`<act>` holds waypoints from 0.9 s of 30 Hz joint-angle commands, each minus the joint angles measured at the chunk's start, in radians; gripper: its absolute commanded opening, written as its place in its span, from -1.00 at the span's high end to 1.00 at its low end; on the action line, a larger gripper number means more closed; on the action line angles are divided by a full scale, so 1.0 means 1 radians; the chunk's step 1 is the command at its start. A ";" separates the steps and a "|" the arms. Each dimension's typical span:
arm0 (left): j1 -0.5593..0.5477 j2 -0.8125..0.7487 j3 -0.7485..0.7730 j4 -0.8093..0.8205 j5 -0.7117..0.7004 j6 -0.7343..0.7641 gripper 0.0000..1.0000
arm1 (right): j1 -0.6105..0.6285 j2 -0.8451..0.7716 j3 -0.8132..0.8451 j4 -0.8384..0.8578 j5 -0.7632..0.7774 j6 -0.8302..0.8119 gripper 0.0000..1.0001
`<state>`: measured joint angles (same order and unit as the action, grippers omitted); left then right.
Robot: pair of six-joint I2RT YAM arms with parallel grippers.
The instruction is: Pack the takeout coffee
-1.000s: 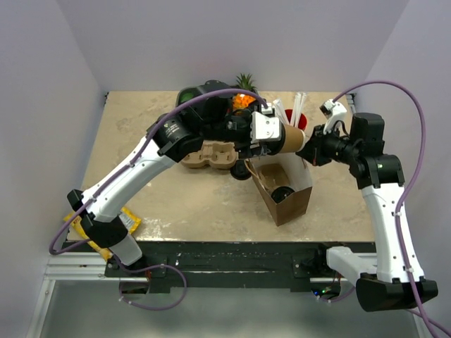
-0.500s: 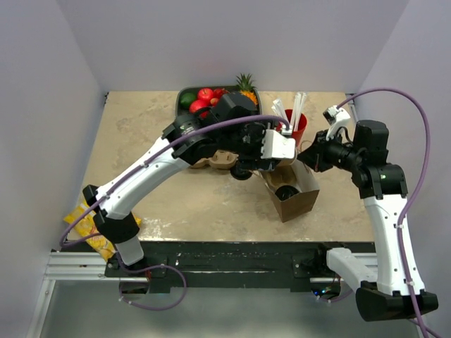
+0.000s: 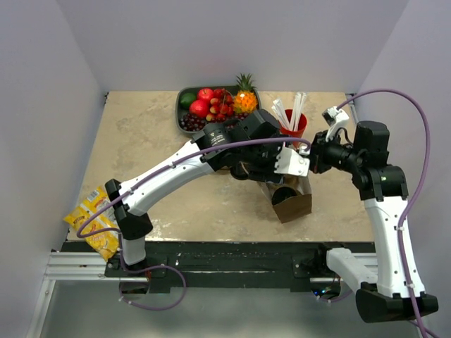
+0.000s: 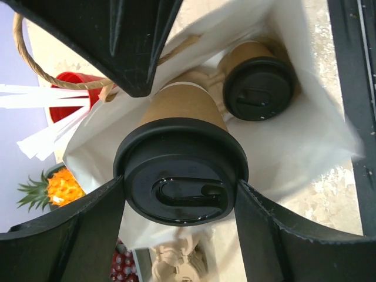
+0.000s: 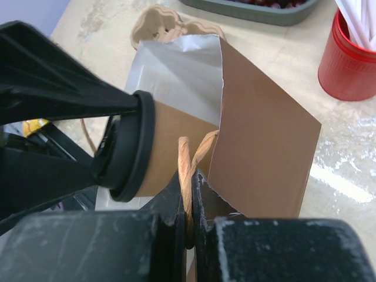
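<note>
My left gripper is shut on a takeout coffee, a kraft-brown cup with a black lid, its fingers pressing both sides of the lid. The cup hangs in the mouth of an open brown paper bag with a white inside. A second lidded cup stands at the bottom of the bag. My right gripper is shut on the bag's twisted paper handle and holds that side up. From above, both grippers meet over the bag.
A red cup of white straws stands just behind the bag. A grey fruit tray lies at the back. The tan cup carrier sits left of the bag, under my left arm. A yellow snack packet lies at the front left.
My left arm has come down and tipped the coffee from lying sideways above the bag to pointing down into its mouth. The right gripper kept its hold on the handle.
</note>
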<state>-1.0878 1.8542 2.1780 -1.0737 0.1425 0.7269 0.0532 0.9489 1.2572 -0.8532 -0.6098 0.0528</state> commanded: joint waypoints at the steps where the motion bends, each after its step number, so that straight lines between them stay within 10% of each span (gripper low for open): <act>1: 0.000 -0.010 -0.003 0.067 -0.046 -0.029 -0.09 | 0.004 -0.007 0.062 0.019 -0.085 0.010 1.00; 27: 0.032 0.017 -0.265 0.411 -0.239 -0.205 -0.11 | 0.004 0.100 0.131 -0.021 -0.142 0.009 1.00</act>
<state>-1.0561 1.8629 1.9091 -0.7765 -0.0265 0.5503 0.0540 1.0466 1.3479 -0.8734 -0.7071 0.0597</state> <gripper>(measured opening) 0.746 0.026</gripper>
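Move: The paper bag hangs open from the twine in the right fingers. Its middle lies about 3 cm back, 7 cm right and 13 cm below the left hand, which holds the lidded coffee cup at its mouth; the cup already inside is some 7 cm back, 8 cm right and 12 cm down. The red straw holder stands about 21 cm ahead, 10 cm right, 24 cm down. From the right hand the bag's middle is about 5 cm back, 1 cm left, 13 cm down. Keep the left grip on the cup's lid and ease forward, almost level at first, then sink into the bag: about 6 cm down and 5 cm forward in all, turning the hand some 15 degrees counter-clockwise. Keep the twine pinched in the right fingers, and lift and shift that hand left by a centimetre or two early on, then hold nearly still. ##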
